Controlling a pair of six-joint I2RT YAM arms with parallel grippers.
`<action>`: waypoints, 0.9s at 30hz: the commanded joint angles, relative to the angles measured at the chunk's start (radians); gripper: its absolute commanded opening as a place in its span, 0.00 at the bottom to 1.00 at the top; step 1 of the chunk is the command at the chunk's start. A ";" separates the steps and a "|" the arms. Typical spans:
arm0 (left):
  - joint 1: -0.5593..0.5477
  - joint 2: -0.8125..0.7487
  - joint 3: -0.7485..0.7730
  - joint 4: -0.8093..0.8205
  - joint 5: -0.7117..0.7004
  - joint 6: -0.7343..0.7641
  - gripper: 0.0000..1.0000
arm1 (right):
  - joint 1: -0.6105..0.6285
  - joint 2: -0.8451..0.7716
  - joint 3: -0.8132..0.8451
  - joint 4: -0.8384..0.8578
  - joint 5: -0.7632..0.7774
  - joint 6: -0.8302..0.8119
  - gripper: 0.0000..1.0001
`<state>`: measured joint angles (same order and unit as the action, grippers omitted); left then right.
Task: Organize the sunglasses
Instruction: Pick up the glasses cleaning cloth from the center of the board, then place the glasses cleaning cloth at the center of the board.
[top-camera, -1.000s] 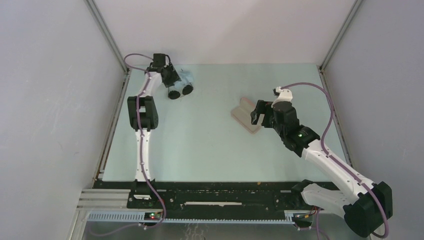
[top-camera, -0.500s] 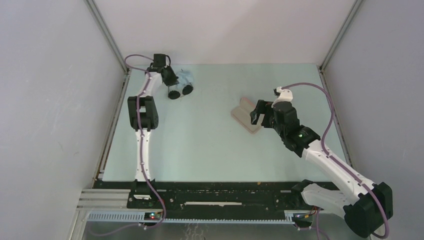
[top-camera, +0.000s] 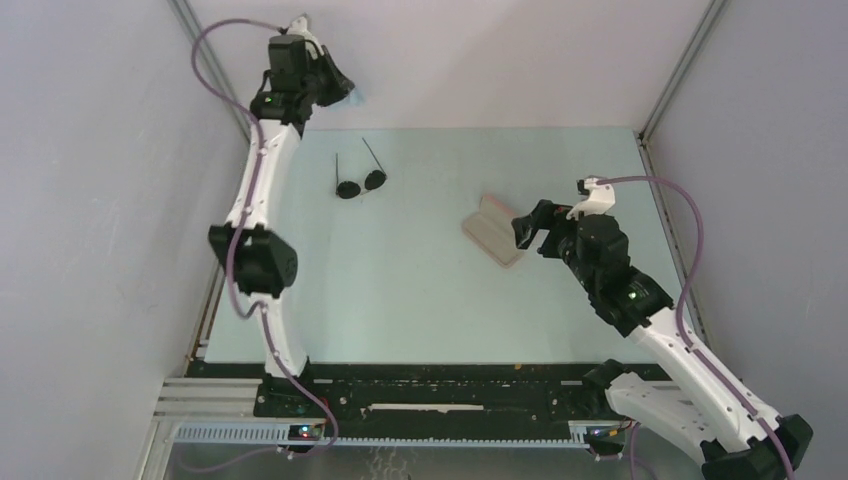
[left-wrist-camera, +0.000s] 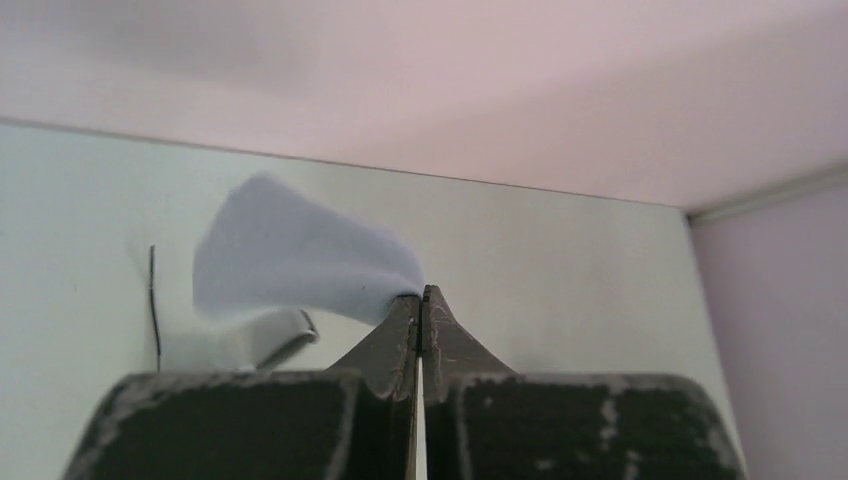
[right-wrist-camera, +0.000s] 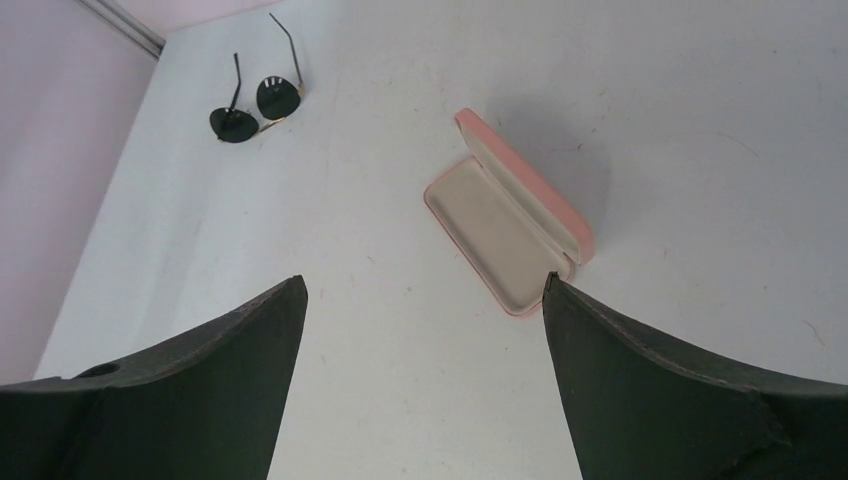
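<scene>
The sunglasses (top-camera: 360, 182) lie on the table at the far left, lenses toward me and thin arms spread toward the back wall. They also show in the right wrist view (right-wrist-camera: 250, 108). My left gripper (top-camera: 335, 88) is raised high above the far left corner, shut on the light blue cloth (top-camera: 352, 97), which hangs from its tips (left-wrist-camera: 290, 260). One wire arm of the sunglasses (left-wrist-camera: 153, 305) shows below it. My right gripper (top-camera: 532, 226) is open and empty, hovering just right of the open pink case (top-camera: 493, 232), whose cream inside faces up (right-wrist-camera: 490, 230).
The back wall and the left wall stand close to my raised left arm. The metal corner post (top-camera: 215, 70) runs just beside it. The pale green table (top-camera: 400, 290) lies between the sunglasses and the case.
My left gripper has lifted up and back with the cloth, away from the sunglasses, which now lie uncovered. My right arm has shifted slightly to the right of the case.
</scene>
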<state>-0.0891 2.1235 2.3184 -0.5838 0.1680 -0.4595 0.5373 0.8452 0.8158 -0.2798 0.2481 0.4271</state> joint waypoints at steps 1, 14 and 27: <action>-0.051 -0.252 -0.201 -0.038 0.071 0.090 0.00 | 0.004 -0.045 0.015 -0.059 -0.017 0.027 0.95; -0.314 -0.653 -1.175 0.165 0.162 -0.044 0.17 | 0.009 -0.133 -0.027 -0.144 -0.007 0.017 0.95; -0.265 -0.652 -1.061 -0.153 -0.016 -0.004 0.79 | 0.072 -0.052 -0.039 -0.073 -0.072 0.010 0.96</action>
<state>-0.4000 1.4796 1.2484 -0.7341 0.2070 -0.4202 0.5632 0.7612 0.7784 -0.4171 0.1886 0.4290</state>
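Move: My left hand is high up with the cleaning cloth pinched in it. The bare middle of the board, where the cloth is to go, lies about 25 cm back, 15 cm to the right and 29 cm below. The sunglasses are almost straight beneath, 2 cm back; the open case is some 22 cm back and 31 cm right. From my right hand that bare middle is about 5 cm ahead, 27 cm left and 23 cm down. I whip the cloth with my left hand back about 30 cm and some 10 cm right, first rising about 9 cm, then plunging well below the start towards the board's middle. The wrist tips down some 35 degrees and turns clockwise; near the bottom my fingers open wide and let the cloth go, then ease up and forward a little. My empty, open right hand draws back about 3 cm. ##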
